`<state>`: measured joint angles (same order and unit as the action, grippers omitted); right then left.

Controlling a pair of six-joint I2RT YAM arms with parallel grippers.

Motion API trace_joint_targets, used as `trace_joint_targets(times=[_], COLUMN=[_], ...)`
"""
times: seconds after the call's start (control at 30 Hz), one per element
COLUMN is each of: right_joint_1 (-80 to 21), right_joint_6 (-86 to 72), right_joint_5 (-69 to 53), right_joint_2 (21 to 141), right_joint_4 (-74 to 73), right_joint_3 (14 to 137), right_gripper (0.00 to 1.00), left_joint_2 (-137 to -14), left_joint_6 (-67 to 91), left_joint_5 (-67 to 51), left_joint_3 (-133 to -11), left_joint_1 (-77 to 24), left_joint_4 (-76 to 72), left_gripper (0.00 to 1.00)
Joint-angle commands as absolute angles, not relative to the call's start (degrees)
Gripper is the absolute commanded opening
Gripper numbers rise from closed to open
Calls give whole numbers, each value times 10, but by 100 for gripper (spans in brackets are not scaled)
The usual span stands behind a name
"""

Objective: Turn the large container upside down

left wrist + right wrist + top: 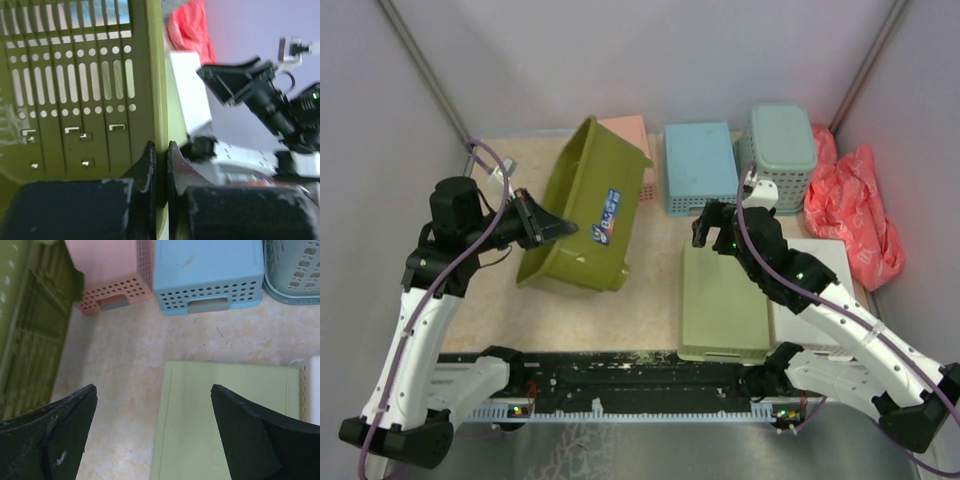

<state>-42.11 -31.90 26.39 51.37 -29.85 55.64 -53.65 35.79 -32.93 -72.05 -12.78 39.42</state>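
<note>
The large container (pixel 588 210) is an olive-green slotted tub, tilted up on its side at the left-middle of the table, its open side facing left. My left gripper (pixel 555 228) is shut on its rim; in the left wrist view the rim (pixel 161 90) runs between the two fingers and the slotted base (pixel 75 85) fills the left. My right gripper (pixel 712 222) is open and empty, hovering over the far edge of the light-green tray (pixel 720 295). The tub's side shows at the left of the right wrist view (pixel 25 335).
A pink basket (pixel 632 140), a blue basket (pixel 700 165) and a pale teal basket (pixel 782 150) stand upside down along the back. A red bag (pixel 855 205) lies at the right, a white box (pixel 815 285) beside the tray.
</note>
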Motion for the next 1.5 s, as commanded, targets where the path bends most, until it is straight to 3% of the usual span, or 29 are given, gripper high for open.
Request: trace_joint_targets(times=[0.0, 0.3, 0.53, 0.83, 0.97, 1.13, 1.47], right_joint_1=[-417, -418, -417, -418, -417, -417, -418], right_joint_6=[-309, -312, -314, -321, -344, -396, -403], right_joint_5=[275, 268, 265, 242, 201, 75, -146], right_joint_2=[501, 505, 512, 513, 512, 512, 505], right_joint_4=[-288, -287, -286, -282, -269, -204, -48], right_joint_3=[578, 577, 581, 577, 574, 554, 500], right_gripper=[97, 97, 97, 97, 97, 97, 97], left_joint_2=[-472, -411, -379, -377, -388, -424, -515], left_joint_6=[481, 738, 823, 820, 764, 606, 342], left_joint_5=[-499, -595, -576, -560, -569, -582, -497], left_joint_3=[-644, -440, -350, -264, -255, -309, -381], left_joint_1=[-129, -129, -129, -92, -62, 0, 47], left_joint_4=[219, -41, -89, -59, -9, 157, 330], left_gripper=[0, 0, 0, 0, 0, 0, 0])
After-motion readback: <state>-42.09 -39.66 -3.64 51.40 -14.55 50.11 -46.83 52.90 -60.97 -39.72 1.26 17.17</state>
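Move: Held by its rim in the left hand, the large container hangs on its side, its middle about 7 cm ahead of, 5 cm right of and 10 cm below that hand. Bare table for it lies about 9 cm right of, level with and 34 cm below the left hand; the pink basket is some 27 cm ahead, 11 cm right. From the open right hand, the container is about 28 cm left and 4 cm ahead; the light-green basket is 10 cm back, 5 cm right, 20 cm lower. Keeping its pinch on the rim, the left hand draws the large container back about 7 cm and slightly left while sinking, rolling its left side down and tipping the fingers downward; it then eases forward and right, still sinking to nearly 10 cm lower, and gives back part of the roll. The right hand waits, then late on swings left about 9 cm and a little back towards the container's underside, turning counter-clockwise with its left side rising, fingers wide open. ##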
